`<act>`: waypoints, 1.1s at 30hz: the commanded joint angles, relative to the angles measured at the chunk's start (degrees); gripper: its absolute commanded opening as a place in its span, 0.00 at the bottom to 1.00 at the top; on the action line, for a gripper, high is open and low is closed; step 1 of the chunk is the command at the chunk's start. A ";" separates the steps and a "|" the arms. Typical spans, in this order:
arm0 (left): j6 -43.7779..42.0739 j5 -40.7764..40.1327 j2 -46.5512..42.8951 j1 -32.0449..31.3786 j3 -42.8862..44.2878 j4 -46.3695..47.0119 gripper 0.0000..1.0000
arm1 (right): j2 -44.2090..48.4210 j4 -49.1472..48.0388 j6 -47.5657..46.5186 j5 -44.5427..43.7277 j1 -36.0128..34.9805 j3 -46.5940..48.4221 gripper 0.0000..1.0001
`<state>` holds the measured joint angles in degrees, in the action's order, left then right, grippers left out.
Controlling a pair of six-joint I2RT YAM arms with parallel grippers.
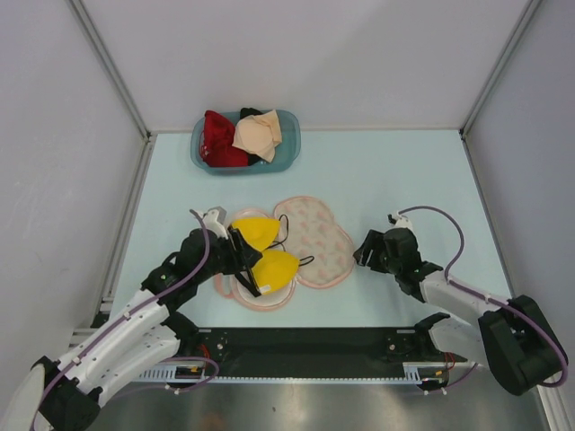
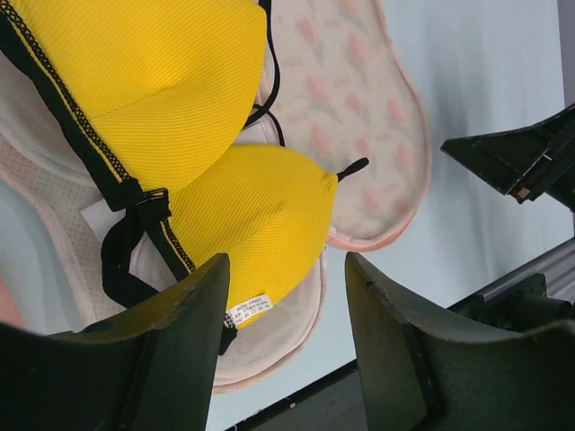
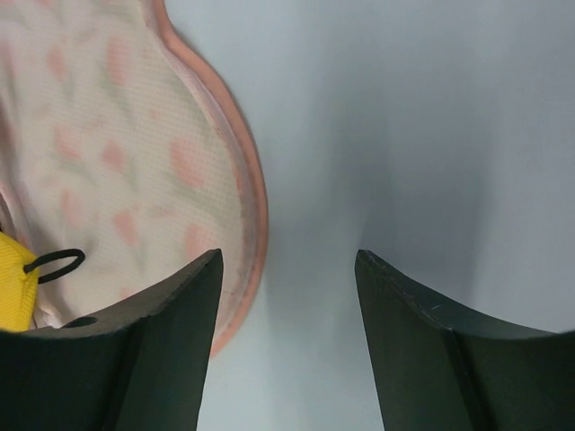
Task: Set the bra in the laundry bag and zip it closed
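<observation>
The bright yellow bra lies cups-up in the open pale pink laundry bag, on the bag's left half. The printed right half lies flat and bare. My left gripper hovers at the bra's left edge. In the left wrist view it is open, and the lower cup of the bra and the bag's rim show beyond its fingers with nothing held. My right gripper is open just right of the bag. In the right wrist view it stands over bare table beside the bag's pink rim.
A blue plastic basket at the back holds a red garment and a beige garment. White walls close in the table on three sides. A black rail runs along the near edge between the arm bases.
</observation>
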<state>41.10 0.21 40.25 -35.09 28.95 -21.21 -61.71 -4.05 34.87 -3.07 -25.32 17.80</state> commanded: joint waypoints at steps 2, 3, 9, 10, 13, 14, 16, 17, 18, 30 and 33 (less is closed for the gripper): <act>0.21 -4.15 -1.31 -0.42 2.51 -2.07 0.60 | -6.13 -10.53 -1.91 2.54 0.10 1.26 0.64; 0.29 -4.77 -1.23 -0.42 2.86 -2.95 0.61 | -7.01 -10.88 -1.83 2.54 0.01 1.53 0.63; 0.30 -9.79 0.61 -0.33 6.47 -4.64 0.62 | -13.34 -13.00 -0.51 0.53 -3.06 3.46 0.51; 0.12 -9.70 1.32 -0.33 6.47 -3.76 0.61 | -13.87 -12.82 -0.51 -0.26 -4.37 3.82 0.50; -0.40 -7.78 5.97 -0.15 6.73 -1.38 0.53 | -15.45 -12.29 0.11 -4.30 -6.14 4.78 0.46; -0.76 -6.20 7.46 -0.15 6.47 -0.24 0.50 | -16.06 -12.47 0.02 -5.18 -6.23 4.87 0.45; -0.85 -4.96 11.15 -0.15 5.25 3.53 0.50 | -16.33 -13.43 0.20 -5.72 -6.41 4.79 0.39; -0.94 -4.61 12.38 -0.15 4.98 5.20 0.49 | -16.42 -13.70 0.11 -5.89 -6.41 4.87 0.33; -0.85 -4.69 14.66 -0.15 4.63 5.82 0.47 | -16.25 -13.79 -0.24 -5.89 -6.41 5.05 0.29; -0.23 -11.28 24.78 -0.06 -1.26 12.51 0.36 | 0.71 -0.17 -4.02 -8.79 -16.32 14.71 0.00; 0.03 -11.28 26.02 -0.15 -2.05 14.00 0.35 | 1.25 0.80 -3.59 -9.15 -21.43 18.22 0.00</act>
<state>40.95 -9.69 65.19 -35.22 28.14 -11.46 -62.24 -5.50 32.16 -10.22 -41.58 30.81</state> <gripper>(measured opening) 0.363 0.011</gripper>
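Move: The laundry bag's flap edge lies just beside the right hand, about 4 cm to its left, 2 cm ahead and 2 cm below. The bra's middle is some 27 cm to the right hand's left and 2 cm ahead. From the left hand, held high, the bra's middle is about 6 cm ahead, 3 cm right and 11 cm below. The cream flap's middle lies roughly 17 cm to the left hand's right and 9 cm ahead. The flap's right edge is pinched by the right hand, which slides about 5 cm left and forward onto it, closes fully, then lifts some 9 cm while carrying the edge left. Meanwhile the left hand sinks about 9 cm and reaches slightly forward to the bra's black band where the cups meet, rolling its left side up some 15 degrees and half narrowing its fingers; whether they touch can't be told. ##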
